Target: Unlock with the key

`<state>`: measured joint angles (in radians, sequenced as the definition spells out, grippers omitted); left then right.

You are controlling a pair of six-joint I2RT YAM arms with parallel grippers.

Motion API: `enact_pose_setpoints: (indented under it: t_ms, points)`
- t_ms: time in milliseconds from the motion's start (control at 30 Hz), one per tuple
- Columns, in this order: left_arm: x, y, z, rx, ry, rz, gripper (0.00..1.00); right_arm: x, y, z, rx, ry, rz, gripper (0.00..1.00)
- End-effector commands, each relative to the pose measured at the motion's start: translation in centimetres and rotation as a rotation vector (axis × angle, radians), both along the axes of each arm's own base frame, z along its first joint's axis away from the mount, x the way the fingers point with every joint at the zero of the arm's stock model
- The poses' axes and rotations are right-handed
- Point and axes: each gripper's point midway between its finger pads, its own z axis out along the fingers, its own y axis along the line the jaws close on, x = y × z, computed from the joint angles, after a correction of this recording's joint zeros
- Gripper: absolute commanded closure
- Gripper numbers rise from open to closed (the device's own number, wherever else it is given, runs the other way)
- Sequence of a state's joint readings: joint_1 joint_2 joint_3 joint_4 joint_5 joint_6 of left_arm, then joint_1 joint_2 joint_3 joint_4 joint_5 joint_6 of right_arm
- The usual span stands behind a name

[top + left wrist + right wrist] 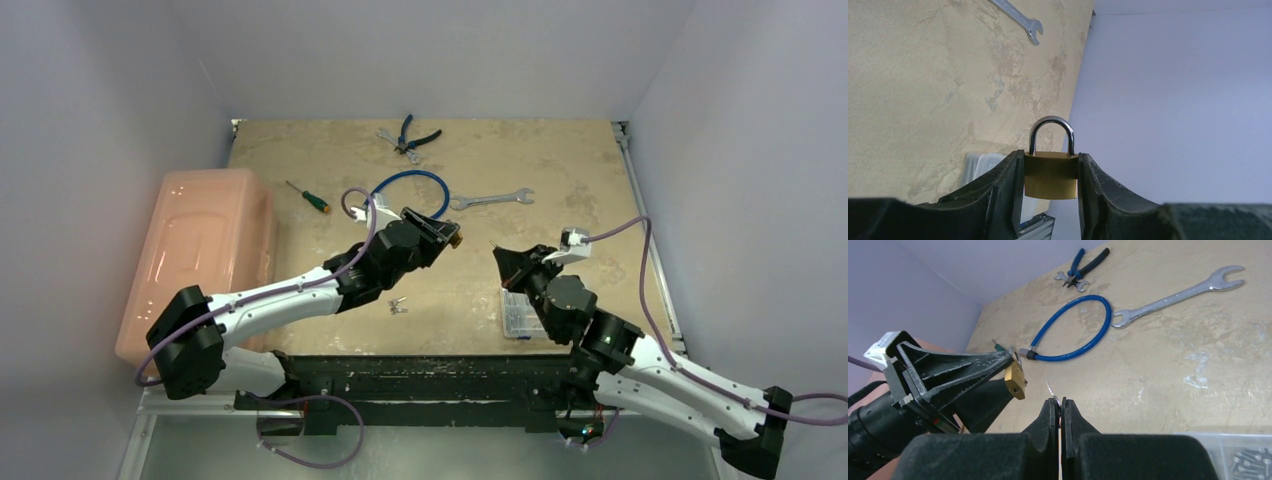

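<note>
My left gripper point(1050, 166) is shut on the small brass padlock point(1050, 176), gripping its body by the sides, steel shackle pointing away from the wrist. In the top view the left gripper point(443, 236) holds the padlock point(456, 239) above mid-table. My right gripper point(1060, 403) is shut on the key point(1050, 388), a thin silver blade sticking out of the fingertips. In the right wrist view the padlock point(1015, 379) hangs just left of the key's tip, keyhole end facing down, a small gap between them. The right gripper point(498, 254) faces the left one.
On the table lie a long silver wrench point(490, 199), a blue cable loop point(410, 190), pliers point(415, 135) and a green-handled screwdriver point(306, 196). A clear screw box point(520, 315) sits under the right arm. A small silver item point(398, 306) lies near the front. A pink bin point(200, 250) stands left.
</note>
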<state>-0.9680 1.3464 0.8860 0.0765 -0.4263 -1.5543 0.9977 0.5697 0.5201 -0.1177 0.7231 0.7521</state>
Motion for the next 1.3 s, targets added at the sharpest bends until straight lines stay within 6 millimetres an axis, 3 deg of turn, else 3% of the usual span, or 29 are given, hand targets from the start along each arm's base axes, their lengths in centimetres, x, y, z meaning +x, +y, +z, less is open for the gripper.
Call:
enact_pose_setpoints:
  t_ms: [0, 267, 667, 1267]
  points:
    - [0.5, -0.2, 3.5, -0.157, 0.027, 0.057, 1.00, 0.4, 1.5, 2.5, 0.077, -0.092, 0.040, 1.00]
    - [0.6, 0.3, 3.7, -0.319, 0.043, 0.122, 1.00, 0.9, 3.4, 2.2, 0.082, -0.092, 0.082, 1.00]
    - [0.8, 1.6, 3.9, -0.316, 0.017, 0.226, 1.00, 1.6, 6.0, 1.6, 0.076, -0.066, 0.127, 1.00]
    - [0.8, 2.0, 3.7, -0.324, 0.012, 0.239, 1.00, 1.6, 7.0, 2.1, 0.077, -0.094, 0.168, 1.00]
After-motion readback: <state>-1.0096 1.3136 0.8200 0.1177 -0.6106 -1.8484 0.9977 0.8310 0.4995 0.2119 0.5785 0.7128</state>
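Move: The right hand, holding the key, has the padlock in the left gripper about 4 cm ahead and 8 cm to its left, roughly level. The parts box lies some 5 cm back and 10 cm to the right of the right hand, 16 cm lower; the wrench some 23 cm ahead and 3 cm to its right, 17 cm down. From the left hand, the key is about 8 cm to the right and 3 cm back, near its own height. Leftward, about 6 cm and slightly forward, the right hand carries the pinched key towards the padlock's keyhole end, rising a touch, then dipping, and slowing as it nears while yawing some 10 degrees counter-clockwise. The left hand keeps its grip on the padlock, swings it counter-clockwise with its left side dropping, and eases about 2 cm left. ##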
